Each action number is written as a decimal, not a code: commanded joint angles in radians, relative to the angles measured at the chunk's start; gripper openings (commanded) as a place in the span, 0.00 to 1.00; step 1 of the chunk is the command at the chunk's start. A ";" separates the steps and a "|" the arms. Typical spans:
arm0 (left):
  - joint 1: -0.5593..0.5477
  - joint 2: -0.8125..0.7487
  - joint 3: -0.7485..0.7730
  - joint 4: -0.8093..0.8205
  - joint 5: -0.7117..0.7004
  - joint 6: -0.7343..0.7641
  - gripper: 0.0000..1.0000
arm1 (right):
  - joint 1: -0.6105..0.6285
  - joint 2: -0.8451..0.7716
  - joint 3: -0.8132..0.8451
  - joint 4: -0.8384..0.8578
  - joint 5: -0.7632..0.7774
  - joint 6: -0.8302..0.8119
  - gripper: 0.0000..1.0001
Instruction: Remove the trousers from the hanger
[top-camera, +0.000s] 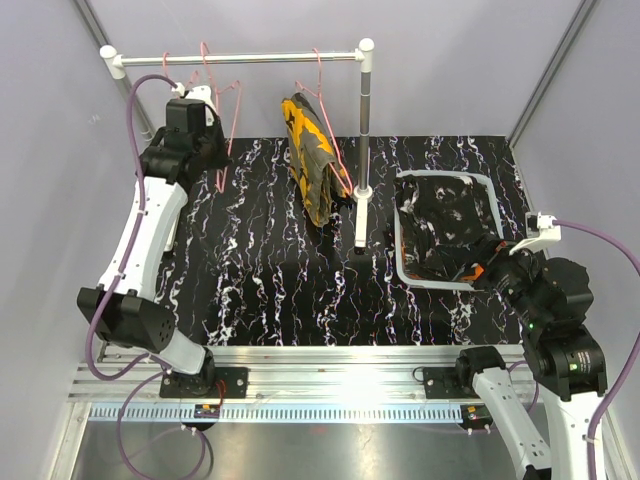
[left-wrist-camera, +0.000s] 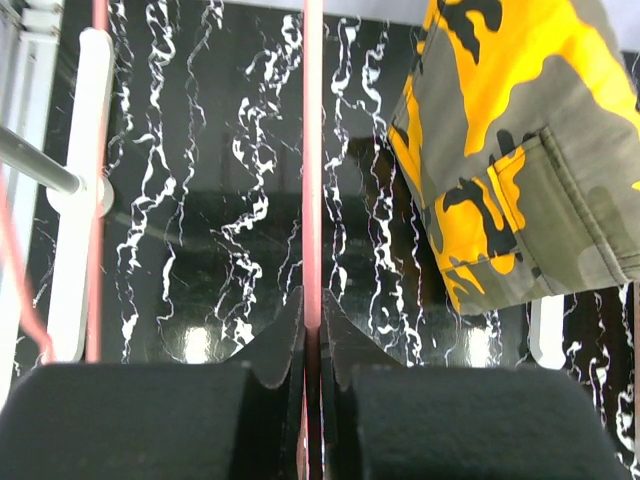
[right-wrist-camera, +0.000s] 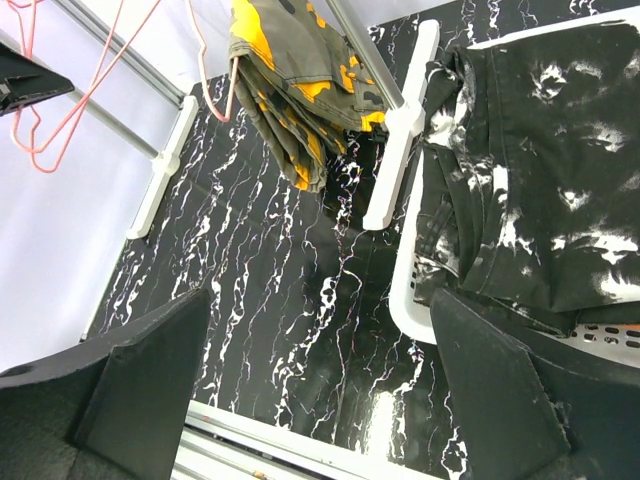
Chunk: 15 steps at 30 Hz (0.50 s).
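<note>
Olive camouflage trousers (top-camera: 310, 150) with orange and black patches hang from a pink hanger (top-camera: 318, 75) on the rack's rail (top-camera: 260, 57). In the left wrist view they (left-wrist-camera: 520, 150) fill the upper right. My left gripper (top-camera: 213, 100) is up at the rail, left of them, shut on the wire of an empty pink hanger (left-wrist-camera: 313, 150); the jaws (left-wrist-camera: 313, 300) pinch that wire. Black trousers with white specks (top-camera: 450, 215) lie in the white basket (top-camera: 398, 245), and a bit of orange cloth (top-camera: 477, 270) shows beside them. My right gripper (right-wrist-camera: 320, 370) hovers open by the basket's near edge, holding nothing.
The rack's upright post (top-camera: 365, 120) and its white foot (top-camera: 360, 215) stand between the hanging trousers and the basket. Another empty pink hanger (top-camera: 170, 70) hangs at the rail's left end. The black marbled table (top-camera: 280, 280) ends at a metal rail in front.
</note>
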<state>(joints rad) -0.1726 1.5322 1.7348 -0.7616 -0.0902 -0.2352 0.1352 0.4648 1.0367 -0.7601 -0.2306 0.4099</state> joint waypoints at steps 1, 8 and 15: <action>0.008 -0.007 0.029 0.021 0.047 0.005 0.11 | -0.002 0.006 0.003 0.001 -0.026 -0.020 1.00; 0.008 -0.090 -0.018 0.025 0.079 -0.001 0.45 | -0.003 0.003 0.020 -0.005 -0.026 -0.028 1.00; -0.002 -0.251 -0.098 0.088 0.164 -0.090 0.82 | -0.003 -0.005 0.011 -0.010 -0.015 -0.022 1.00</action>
<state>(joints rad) -0.1703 1.4136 1.6909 -0.7582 -0.0021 -0.2653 0.1352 0.4648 1.0367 -0.7780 -0.2302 0.3996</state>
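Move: The left hand has an almost shut grip on the front of an empty pink hanger. The rod it is being hung on crosses about 9 cm ahead and some 15 cm above, neither left nor right. The first empty hanger is about 7 cm to the left, 7 ahead and 5 above; the camouflage trousers are roughly 19 cm to the right, 3 ahead and 4 lower. From the right hand that rod spot is some 33 cm ahead, 48 left and 14 up. The left hand stays nearly in place at the front of the empty hanger while its fingers spread from almost shut to about three-quarters open, letting go of the pink wire. Then, with the fingers still opening, it draws back and up, about 3 cm each way and gathering speed, away from the hanger's front end, the fingertips tipping up about 5 degrees. ##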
